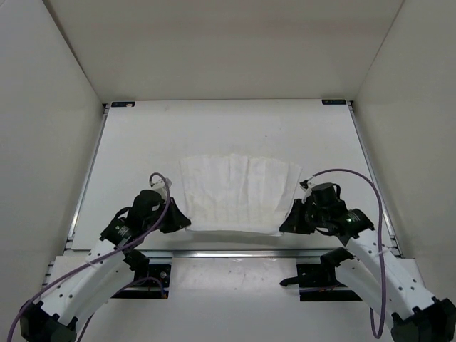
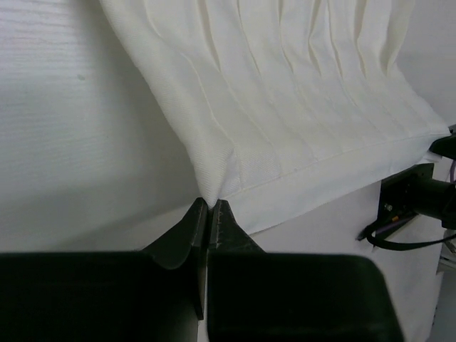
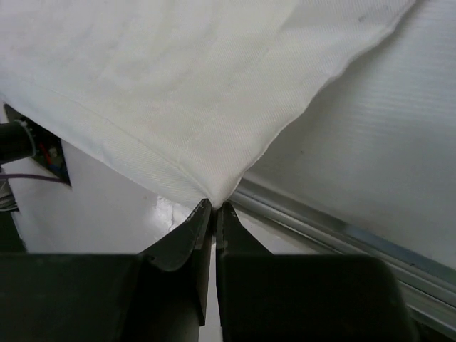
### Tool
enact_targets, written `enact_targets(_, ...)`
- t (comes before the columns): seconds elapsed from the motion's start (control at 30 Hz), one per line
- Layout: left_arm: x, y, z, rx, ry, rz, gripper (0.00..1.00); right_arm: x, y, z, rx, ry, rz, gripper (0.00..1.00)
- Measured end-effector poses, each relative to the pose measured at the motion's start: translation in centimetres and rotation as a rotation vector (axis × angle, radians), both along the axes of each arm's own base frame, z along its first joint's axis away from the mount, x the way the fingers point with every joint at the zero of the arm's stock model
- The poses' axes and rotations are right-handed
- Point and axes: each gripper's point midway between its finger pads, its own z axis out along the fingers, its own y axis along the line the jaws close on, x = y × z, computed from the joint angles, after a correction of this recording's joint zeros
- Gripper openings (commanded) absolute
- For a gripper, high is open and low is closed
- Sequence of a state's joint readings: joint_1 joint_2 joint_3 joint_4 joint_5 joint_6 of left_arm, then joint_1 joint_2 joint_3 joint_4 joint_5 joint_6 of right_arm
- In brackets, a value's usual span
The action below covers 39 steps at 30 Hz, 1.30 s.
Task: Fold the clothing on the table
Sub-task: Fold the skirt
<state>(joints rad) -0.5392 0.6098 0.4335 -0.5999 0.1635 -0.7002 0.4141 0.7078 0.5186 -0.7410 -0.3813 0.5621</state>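
The clothing point(image 1: 235, 192), a thin white piece with vertical crease lines, is spread over the near middle of the table point(image 1: 228, 128). Its near edge is lifted and hangs between my two grippers. My left gripper point(image 1: 182, 222) is shut on the near left corner; the left wrist view has the fabric point(image 2: 285, 107) pinched at the fingertips point(image 2: 211, 204). At the near right corner my right gripper point(image 1: 291, 225) is shut too. In the right wrist view the cloth point(image 3: 178, 85) comes to a point at the gripper's tips point(image 3: 214, 204).
A silver rail point(image 1: 228, 253) runs along the table's near edge, just below the lifted fabric edge, also seen in the right wrist view as a rail point(image 3: 342, 228). White walls point(image 1: 43, 128) enclose the table on three sides. Purple cables point(image 1: 356, 178) loop off both arms.
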Motion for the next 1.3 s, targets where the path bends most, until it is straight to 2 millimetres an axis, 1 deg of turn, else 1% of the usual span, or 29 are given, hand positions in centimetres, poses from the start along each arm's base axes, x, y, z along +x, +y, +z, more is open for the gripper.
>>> enact_targets(0.1,-0.8,0.1,1.3,-0.032,-0.005,0.003,0.00,-1.2,-0.2,1.4,0.041,-0.018,0.006,0.01)
enact_targets(0.17,-0.8,0.2,3.2,-0.061,-0.022,0.006,0.00,-1.5,-0.3,3.0,0.065,-0.037,0.010,0.01)
enact_targets(0.23,0.0,0.2,5.5,-0.098,-0.051,0.022,0.00,-1.1,-0.4,5.0,0.085,-0.072,0.011,0.00)
enact_targets(0.3,1.1,0.0,7.2,-0.113,-0.073,0.031,0.00,0.2,-0.6,6.8,0.093,-0.105,0.002,0.00)
enact_targets(0.37,2.3,-0.5,8.1,-0.110,-0.081,0.030,0.00,1.8,-1.1,7.7,0.091,-0.116,-0.024,0.00)
enact_targets(0.43,4.1,-1.2,8.6,-0.104,-0.083,0.030,0.00,3.8,-1.9,7.9,0.092,-0.107,-0.062,0.00)
enact_targets(0.47,5.3,-1.4,8.8,-0.103,-0.088,0.039,0.00,4.8,-2.1,7.6,0.094,-0.096,-0.077,0.00)
enact_targets(0.53,8.1,-1.6,8.3,-0.099,-0.079,0.069,0.00,6.8,-2.3,7.1,0.095,-0.070,-0.095,0.00)
enact_targets(0.57,9.5,-1.6,7.8,-0.089,-0.068,0.087,0.00,7.9,-2.2,6.9,0.093,-0.063,-0.097,0.00)
enact_targets(0.63,12.6,-1.6,6.2,-0.052,-0.035,0.123,0.00,11.0,-2.2,6.0,0.074,-0.035,-0.107,0.00)
enact_targets(0.67,14.1,-1.6,5.3,-0.031,-0.014,0.136,0.07,13.0,-2.2,5.5,0.060,-0.026,-0.117,0.02)
enact_targets(0.7,15.9,-1.7,4.6,-0.014,-0.001,0.147,0.33,14.8,-2.3,5.1,0.047,-0.021,-0.125,0.07)
enact_targets(0.73,17.5,-1.8,3.9,-0.002,0.005,0.152,0.46,17.1,-2.4,4.8,0.037,-0.018,-0.136,0.13)
enact_targets(0.77,19.3,-1.5,3.2,0.013,0.004,0.171,0.50,19.2,-2.6,4.5,0.022,-0.028,-0.151,0.20)
enact_targets(0.8,21.2,-1.0,2.6,0.018,0.002,0.197,0.58,21.8,-3.2,4.1,0.000,-0.040,-0.177,0.34)
enact_targets(0.83,22.7,-0.4,2.0,0.023,-0.001,0.219,0.65,23.7,-3.8,3.8,-0.013,-0.046,-0.200,0.38)
enact_targets(0.87,24.1,0.3,1.4,0.024,0.000,0.242,0.65,26.0,-4.5,3.7,-0.025,-0.065,-0.220,0.43)
enact_targets(0.9,25.2,0.7,1.1,0.025,0.004,0.257,0.65,27.9,-5.1,3.5,-0.036,-0.078,-0.236,0.47)
enact_targets(0.93,26.1,1.3,0.8,0.029,0.006,0.273,0.65,29.3,-5.6,3.4,-0.046,-0.090,-0.248,0.50)
enact_targets(0.97,26.9,1.8,0.7,0.035,0.002,0.281,0.66,30.2,-6.1,3.1,-0.061,-0.101,-0.261,0.53)
enact_targets(1.0,27.5,2.1,0.8,0.042,-0.005,0.286,0.67,30.6,-6.5,2.9,-0.078,-0.106,-0.273,0.56)
enact_targets(1.07,27.5,2.4,1.1,0.056,-0.021,0.282,0.67,30.1,-7.0,2.4,-0.108,-0.104,-0.291,0.59)
enact_targets(1.13,26.3,2.3,1.4,0.071,-0.041,0.268,0.69,28.1,-6.9,1.8,-0.128,-0.103,-0.297,0.60)
enact_targets(1.2,24.1,2.5,1.0,0.092,-0.042,0.258,0.71,24.9,-6.6,0.8,-0.130,-0.081,-0.301,0.62)
enact_targets(1.23,22.7,2.7,0.4,0.108,-0.035,0.253,0.71,23.3,-6.4,0.4,-0.130,-0.075,-0.304,0.62)
enact_targets(1.27,21.3,2.9,-0.3,0.125,-0.022,0.251,0.71,21.1,-6.3,-0.4,-0.132,-0.059,-0.310,0.62)
enact_targets(1.3,20.0,3.2,-1.1,0.144,-0.006,0.249,0.73,19.4,-6.1,-1.0,-0.127,-0.046,-0.316,0.62)
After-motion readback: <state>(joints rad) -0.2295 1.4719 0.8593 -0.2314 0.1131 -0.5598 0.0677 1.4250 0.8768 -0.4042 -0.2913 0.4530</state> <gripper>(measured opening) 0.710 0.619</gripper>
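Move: Each gripper still pinches a near corner of the skirt, roughly 8 cm above the table. From the left gripper, the skirt's far left corner lies about 30 cm ahead and 3 cm left; from the right gripper, its far right corner is some 29 cm ahead and 8 cm right. The metal rail runs behind both, about 9 cm back from the left gripper and 6 cm back from the right. Raise both grippers together about 8 cm, then swing them forward and down over the skirt towards its far corners, carrying the pinched edge to a reach of nearly 30 cm. Open both wide as they arrive, letting go, while the right gripper drifts outward and each wrist turns slightly outward; then draw both back some 6 to 9 cm, fingers open. ##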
